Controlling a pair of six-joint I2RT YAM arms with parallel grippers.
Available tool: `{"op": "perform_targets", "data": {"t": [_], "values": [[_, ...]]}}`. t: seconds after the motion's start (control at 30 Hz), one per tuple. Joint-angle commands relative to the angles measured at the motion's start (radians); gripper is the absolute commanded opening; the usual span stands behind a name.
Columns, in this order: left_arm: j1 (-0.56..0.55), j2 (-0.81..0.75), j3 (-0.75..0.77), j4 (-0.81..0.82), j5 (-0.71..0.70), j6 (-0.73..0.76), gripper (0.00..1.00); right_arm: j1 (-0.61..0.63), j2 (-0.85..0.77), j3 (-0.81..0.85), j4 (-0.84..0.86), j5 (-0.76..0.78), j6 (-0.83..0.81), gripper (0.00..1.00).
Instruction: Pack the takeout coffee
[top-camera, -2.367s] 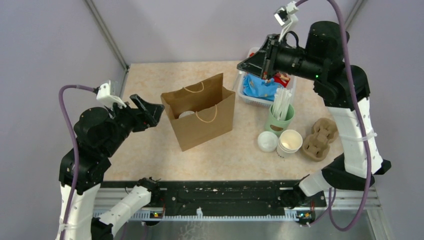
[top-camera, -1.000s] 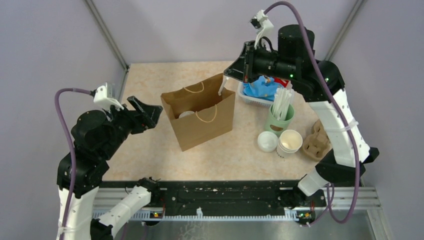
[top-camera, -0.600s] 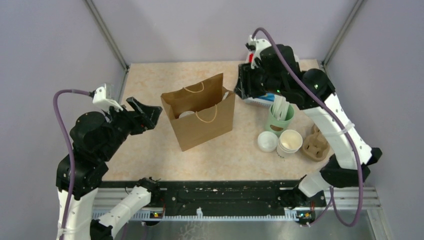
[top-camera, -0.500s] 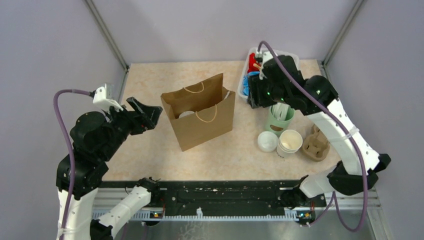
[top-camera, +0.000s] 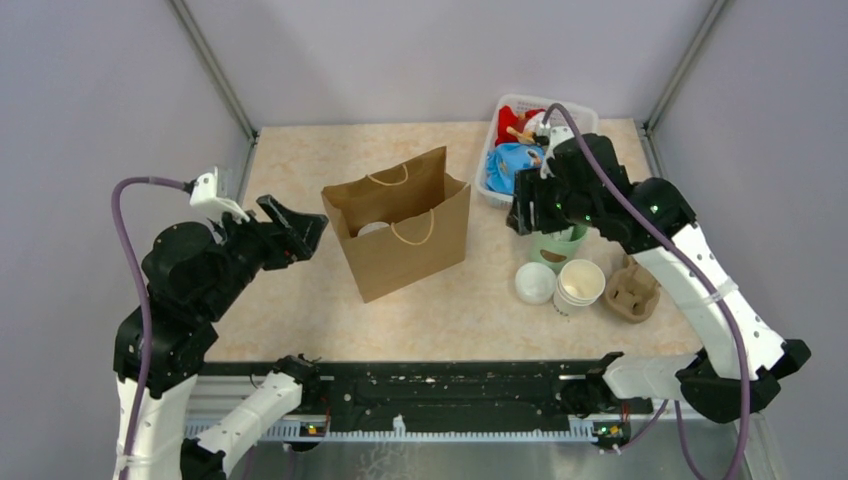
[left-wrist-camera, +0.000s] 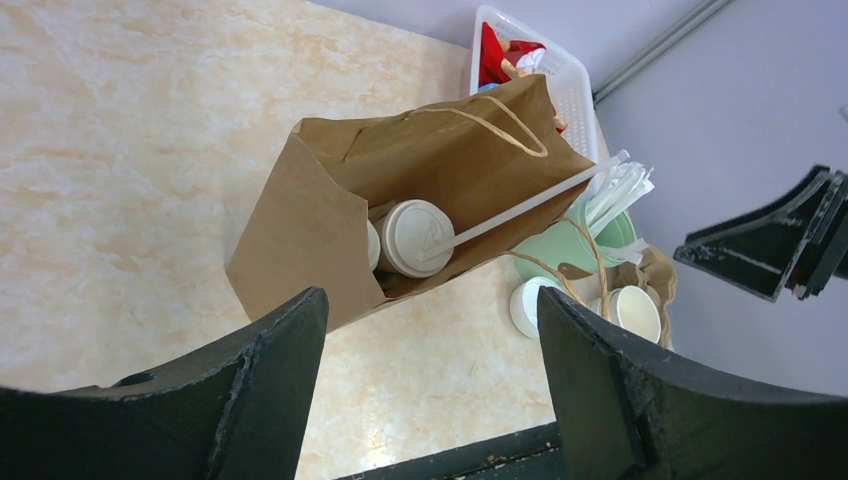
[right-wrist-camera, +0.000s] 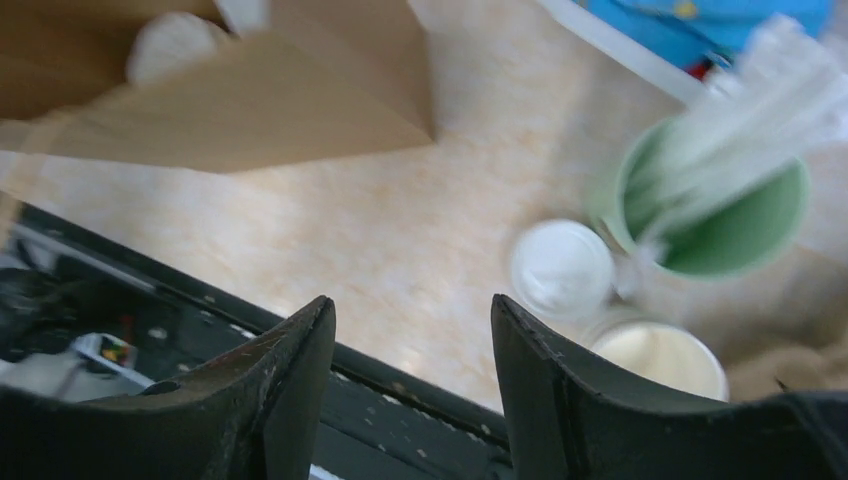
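The takeout coffee (left-wrist-camera: 415, 237), a white lidded cup, stands inside the open brown paper bag (top-camera: 405, 250) mid-table; from above only its lid (top-camera: 372, 228) shows. A white wrapped straw (left-wrist-camera: 530, 200) leans from the cup's lid out over the bag's right rim. My left gripper (top-camera: 305, 230) hovers open to the left of the bag, and in its own view the left gripper (left-wrist-camera: 430, 300) has nothing between its jaws. My right gripper (top-camera: 518, 215) hangs right of the bag by the green cup. The right gripper (right-wrist-camera: 411, 300) is open and empty.
A green cup of wrapped straws (top-camera: 555, 245) stands right of the bag. In front of it are a loose white lid (top-camera: 534, 283), a stack of lidless cups (top-camera: 580, 283) and a cardboard carrier (top-camera: 632, 285). A white basket (top-camera: 495, 190) with blue and red packets sits at the back right.
The right gripper held a wrapped straw above the bag, let it go into the bag, opened, and swung right and down toward the green cup. The left arm barely moved.
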Motion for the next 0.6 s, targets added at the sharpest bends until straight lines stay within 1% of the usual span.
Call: {"op": "perform_targets", "data": {"t": [0.0, 0.03, 0.07, 0.13, 0.2, 0.3, 0.47, 0.57], "values": [[0.0, 0.023, 0.012, 0.044, 0.025, 0.014, 0.82, -0.003, 0.057, 0.044, 0.329, -0.171, 0.087, 0.6], [0.0, 0.021, 0.02, 0.038, 0.019, 0.008, 0.82, -0.011, 0.079, 0.058, 0.336, -0.144, 0.104, 0.61], [0.0, 0.018, 0.021, 0.036, 0.014, 0.002, 0.82, -0.02, 0.099, 0.067, 0.361, -0.159, 0.112, 0.6], [0.0, 0.004, 0.013, 0.038, 0.008, -0.005, 0.82, -0.026, 0.124, 0.066, 0.432, -0.21, 0.118, 0.53], [0.0, -0.005, 0.011, 0.032, 0.004, -0.008, 0.82, -0.025, 0.143, 0.063, 0.491, -0.248, 0.127, 0.48], [0.0, -0.008, 0.023, 0.016, -0.009, -0.011, 0.82, -0.025, 0.183, 0.088, 0.493, -0.246, 0.116, 0.39], [0.0, -0.018, 0.028, 0.004, -0.021, -0.014, 0.82, -0.025, 0.207, 0.085, 0.502, -0.224, 0.097, 0.35], [0.0, -0.018, 0.033, -0.007, -0.026, -0.01, 0.82, -0.025, 0.222, 0.094, 0.501, -0.21, 0.079, 0.26]]}}
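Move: The free upper end of the straw, which sticks out over the right side of the paper bag, lies about 8 cm ahead and 11 cm to the left of the right gripper, roughly level with it. The bag's middle is some 24 cm left, 4 cm ahead and 13 cm lower. The green straw holder stands about 10 cm right and 3 cm ahead, the white lids 5 cm right and 4 cm back, both far below. From the left gripper the straw end is roughly 31 cm right and 12 cm ahead, slightly lower. Swing the half-open right gripper about 13 cm left and forward, rising a little, to the straw's upper end at the bag's right rim. On the way, turn the wrist some 20 degrees so the fingers point more to the left and less steeply down. Ease to a stop, narrowing the fingers to about half their gap around the straw end. ##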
